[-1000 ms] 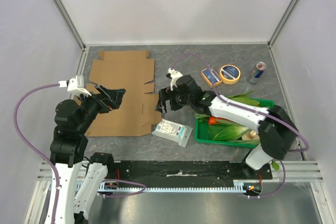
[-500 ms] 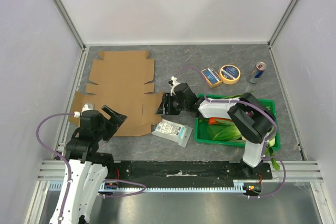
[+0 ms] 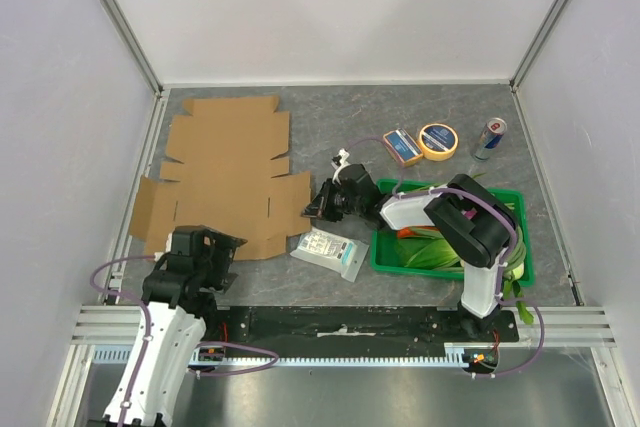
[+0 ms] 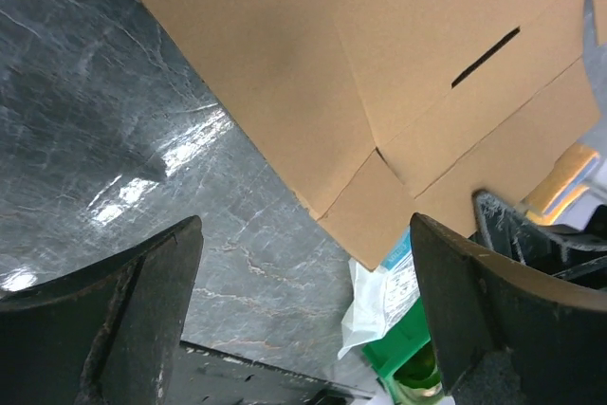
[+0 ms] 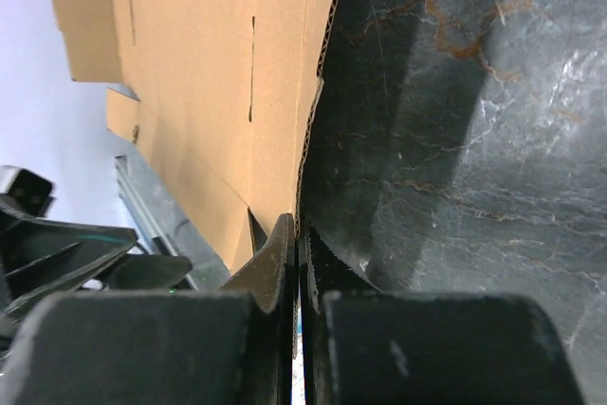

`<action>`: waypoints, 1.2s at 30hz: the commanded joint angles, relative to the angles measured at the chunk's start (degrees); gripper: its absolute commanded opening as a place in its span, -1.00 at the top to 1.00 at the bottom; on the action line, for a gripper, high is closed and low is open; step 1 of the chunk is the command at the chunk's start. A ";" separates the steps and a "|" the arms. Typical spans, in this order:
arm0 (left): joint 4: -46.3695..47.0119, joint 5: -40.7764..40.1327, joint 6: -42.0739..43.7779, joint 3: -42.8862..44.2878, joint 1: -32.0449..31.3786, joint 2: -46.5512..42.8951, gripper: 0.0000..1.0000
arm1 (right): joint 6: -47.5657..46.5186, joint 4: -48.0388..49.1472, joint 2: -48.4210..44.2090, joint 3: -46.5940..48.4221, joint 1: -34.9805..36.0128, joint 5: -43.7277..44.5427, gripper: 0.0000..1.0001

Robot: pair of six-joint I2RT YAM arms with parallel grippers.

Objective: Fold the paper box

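The paper box (image 3: 230,172) lies as a flat brown cardboard sheet on the left of the grey table. My right gripper (image 3: 318,205) is low at the sheet's right edge, shut on the corrugated edge of the paper box (image 5: 218,73), with the right gripper (image 5: 299,230) pinching it between both fingers. My left gripper (image 3: 218,249) hangs open just off the sheet's near edge, close to its base. In the left wrist view the left gripper (image 4: 305,234) holds nothing, and the paper box (image 4: 379,64) fills the upper part.
A white-and-blue packet (image 3: 328,252) lies just right of the sheet's near corner. A green crate (image 3: 450,269) of vegetables stands at the right. Behind it are a small orange box (image 3: 402,146), a tape roll (image 3: 437,140) and a can (image 3: 489,138).
My right gripper has closed on the sheet's right edge. My left arm has come down from high above the sheet to low at its near edge, still open.
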 commanded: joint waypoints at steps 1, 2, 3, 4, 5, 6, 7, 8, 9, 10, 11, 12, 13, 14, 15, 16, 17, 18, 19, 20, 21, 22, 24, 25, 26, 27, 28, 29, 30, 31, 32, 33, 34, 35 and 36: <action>3.55 -0.58 -9.61 -3.00 0.31 -5.06 -0.93 | 9.70 11.97 -2.27 -3.27 -0.52 -3.83 1.00; 5.30 -0.59 -11.09 -3.61 0.31 -5.77 -0.93 | 10.85 14.68 -2.53 -3.97 -0.61 -4.27 1.00; 6.27 -0.24 -11.80 -4.92 0.31 -6.21 -0.93 | 13.47 16.19 -3.06 -5.63 -0.61 -4.45 1.00; 6.98 -0.06 -12.59 -5.54 0.31 -7.00 -0.93 | 14.54 17.68 -3.41 -6.60 -0.61 -4.36 1.00; 8.73 0.20 -13.91 -6.25 0.31 -7.18 -0.93 | 15.42 19.52 -4.20 -7.31 -0.70 -4.19 1.00; 9.27 0.81 -14.44 -7.38 0.31 -7.27 -0.92 | 16.21 19.98 -4.55 -8.27 -0.61 -4.19 1.00; 9.62 0.91 -14.97 -7.83 0.31 -7.36 -0.89 | 17.35 20.68 -4.82 -8.63 -0.70 -4.10 1.00; 9.97 0.91 -15.15 -8.10 0.40 -7.36 -0.87 | 18.14 21.29 -5.17 -9.50 -0.70 -4.10 1.00; 10.58 0.65 -15.33 -8.79 0.31 -7.36 -0.84 | 18.85 22.26 -5.26 -9.95 -0.70 -4.18 1.00; 11.02 0.38 -15.24 -8.98 0.31 -7.36 -0.80 | 20.42 23.66 -5.34 -10.39 -0.70 -4.19 1.00; 11.20 0.12 -15.33 -9.15 0.31 -7.53 -0.76 | 21.31 24.63 -5.43 -11.52 -0.70 -4.19 1.00; 11.64 -0.06 -15.41 -9.59 0.31 -7.62 -0.70 | 22.27 25.68 -5.43 -12.14 -0.70 -4.27 1.00; 12.17 -0.23 -15.33 -9.68 0.31 -7.88 -0.57 | 23.94 27.52 -5.52 -12.67 -0.70 -4.27 1.00; 12.69 -0.24 -15.33 -9.85 0.31 -8.14 -0.52 | 24.65 28.24 -5.43 -13.72 -0.70 -4.27 1.00; 13.22 -0.58 -15.15 -10.20 0.31 -9.02 -0.48 | 25.35 29.11 -5.52 -14.17 -0.61 -4.27 1.00; 14.27 -0.67 -14.89 -10.38 0.31 -9.72 -0.31 | 25.88 30.17 -5.52 -14.43 -0.61 -4.27 1.00; 14.80 -0.76 -14.63 -10.73 0.31 -10.43 -0.22 | 26.58 30.70 -5.61 -15.22 -0.70 -4.27 1.00; 15.24 -1.20 -14.28 -11.00 0.31 -12.09 -0.14 | 26.68 31.14 -5.87 -15.66 -0.70 -4.27 1.00; 15.68 -1.29 -13.66 -11.09 0.40 -13.06 -0.02 | 26.76 31.40 -5.96 -16.10 -0.70 -4.01 1.00; 15.86 -1.55 -13.31 -11.35 0.31 -14.03 0.03 | 26.68 31.41 -6.48 -16.89 -0.70 -3.92 1.00; 15.86 -2.08 -12.96 -11.44 0.31 -16.56 0.10 | 26.59 31.32 -6.66 -17.16 -0.70 -3.83 1.00; 15.78 -2.26 -12.00 -11.61 0.31 -17.80 0.23 | 26.59 31.58 -6.84 -17.42 -0.70 -3.83 1.00; 15.78 -2.95 -11.20 -11.88 0.31 -20.70 0.40 | 25.20 31.85 -7.37 -17.60 -0.70 -4.79 0.77; 15.86 -2.96 -10.15 -11.88 0.31 -23.24 0.48 | 23.97 31.76 -7.72 -17.51 -0.70 -5.58 0.61; 16.73 -3.05 -9.10 -11.79 0.31 -25.27 0.53 | 22.47 31.32 -9.11 -17.60 -0.70 -6.20 0.46; 17.35 -2.79 -7.78 -11.44 0.31 -26.24 0.60 | 16.98 30.27 -10.34 -17.69 -0.87 -7.42 0.09; 18.05 -2.52 -4.55 -10.92 0.31 -27.12 0.78 | 13.09 23.91 -11.57 -17.08 -1.05 -8.31 -0.06; 19.02 -2.17 -2.69 -9.17 0.31 -26.87 0.87 | 7.66 17.76 -14.54 -14.46 -1.49 -8.84 -0.17; 19.29 -2.26 -0.67 -8.20 0.31 -26.35 0.94 | -2.14 11.26 -16.40 -13.22 -1.58 -7.63 -0.37; 19.29 -2.52 2.92 -6.88 0.31 -25.64 0.96 | -8.50 0.05 -18.16 -11.90 -1.67 -7.09 -0.45; 19.38 -3.04 5.04 -4.00 0.31 -24.16 0.96 | -13.70 -6.58 -21.66 -8.32 -1.75 -5.69 -0.47; 19.90 -3.05 7.50 -2.14 0.31 -24.06 0.96 | -18.28 -12.48 -23.52 -6.72 -1.58 -4.03 -0.57; 20.34 -3.14 12.83 -0.21 0.31 -22.05 0.96 | -27.28 -21.24 -26.85 -5.40 -1.67 -2.01 -0.59; 20.87 -4.62 15.67 3.73 0.31 -20.03 0.96 | -30.77 -26.03 -28.71 -2.25 -1.67 -0.51 -0.60; 21.74 -5.07 18.40 5.94 0.31 -19.06 0.96 | -34.54 -30.34 -30.55 -0.74 -1.67 1.68 -0.62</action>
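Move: The paper box's near edge, to be gripped, lies about 3 cm ahead of the left hand, neither left nor right of it and some 3 cm below. The box's near right corner is roughly 11 cm to this hand's right and 2 cm ahead, the white packet about 22 cm right and 2 cm ahead. The right hand already pinches the box's right edge; from it the packet lies some 9 cm back and 4 cm right, the green crate's middle 35 cm right and 4 cm back. The box's near edge is pinched by the left fingers, which dip about 2 cm, ease forward some 4 cm, then close on it while rising around 9 cm and tipping up about 30 degrees. Meanwhile the right hand, still shut on the right edge, draws it back and up a few centimetres, rolling its fingertips upward, then opens, lets go and backs off up and to its right, undoing most of the roll. ##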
